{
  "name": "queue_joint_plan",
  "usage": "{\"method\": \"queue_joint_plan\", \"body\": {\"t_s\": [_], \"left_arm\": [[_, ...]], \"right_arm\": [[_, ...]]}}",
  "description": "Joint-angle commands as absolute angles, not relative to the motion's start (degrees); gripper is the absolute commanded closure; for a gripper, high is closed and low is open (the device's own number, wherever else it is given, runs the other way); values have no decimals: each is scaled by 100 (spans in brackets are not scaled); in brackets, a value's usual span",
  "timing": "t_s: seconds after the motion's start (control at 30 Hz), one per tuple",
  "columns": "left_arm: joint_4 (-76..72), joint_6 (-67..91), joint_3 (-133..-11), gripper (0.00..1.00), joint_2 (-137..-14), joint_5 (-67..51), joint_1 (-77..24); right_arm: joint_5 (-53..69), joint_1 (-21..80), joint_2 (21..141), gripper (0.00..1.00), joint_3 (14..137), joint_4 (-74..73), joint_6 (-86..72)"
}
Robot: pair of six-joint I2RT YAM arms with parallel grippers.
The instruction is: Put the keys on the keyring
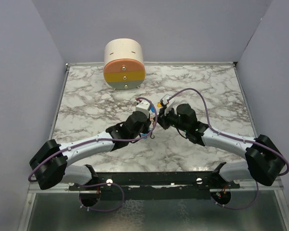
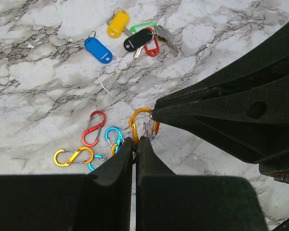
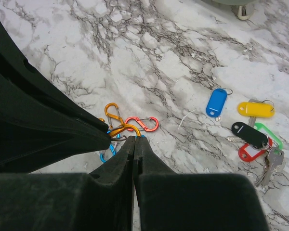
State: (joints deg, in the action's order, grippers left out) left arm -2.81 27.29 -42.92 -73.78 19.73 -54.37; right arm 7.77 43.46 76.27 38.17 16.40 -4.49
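Note:
The keys lie in a cluster on the marble: plastic tags in blue (image 2: 98, 49), yellow (image 2: 118, 24), black (image 2: 138, 40), green (image 2: 143, 26) and red (image 2: 153, 48), with metal keys (image 2: 166, 38) beside them. The right wrist view shows them too, blue (image 3: 216, 102) and yellow (image 3: 256, 109) apart from the rest. My left gripper (image 2: 135, 140) is shut on an orange carabiner clip (image 2: 135, 122), held above the table. My right gripper (image 3: 134, 139) is shut on the other end of the same clip (image 3: 125, 129). The two grippers meet tip to tip at mid-table (image 1: 156, 118).
Loose S-shaped clips lie under the grippers: red (image 2: 93, 128), blue (image 2: 113, 137) and orange (image 2: 73, 156). A round cream box with coloured drawers (image 1: 124, 65) stands at the back. Purple walls close in the marble table (image 1: 207, 91) on three sides.

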Motion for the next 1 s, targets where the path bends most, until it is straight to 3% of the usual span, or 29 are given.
{"method": "queue_joint_plan", "body": {"t_s": [0.0,0.73,0.97], "left_arm": [[-224,2742,-4239,100,-7153,1898,-5427],[-181,2758,-4209,100,-7120,1898,-5428],[-54,2786,-4147,55,-6953,2133,-5424]], "right_arm": [[560,4379,7444,99,3756,1796,-369],[368,4372,7284,99,3696,1758,-378],[141,4377,7178,99,3659,1707,-396]]}}
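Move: The orange carabiner bridges both closed grippers, its middle about 1 cm ahead and 1 cm right of the left hand point, and about 1 cm back and 1 cm left of the right one. On the table some 13 cm below, the red carabiner lies about 5 cm ahead and 3 cm left of the left hand; the black key tag lies about 14 cm ahead and 6 cm right of the right hand. Let go of the orange carabiner with the left gripper: hold that hand in place beside the right fingertips, then open its fingers late, to about a third. Keep the right gripper pinched shut on the carabiner, easing it up about 1 cm and slightly to the right, away from the left fingers. ##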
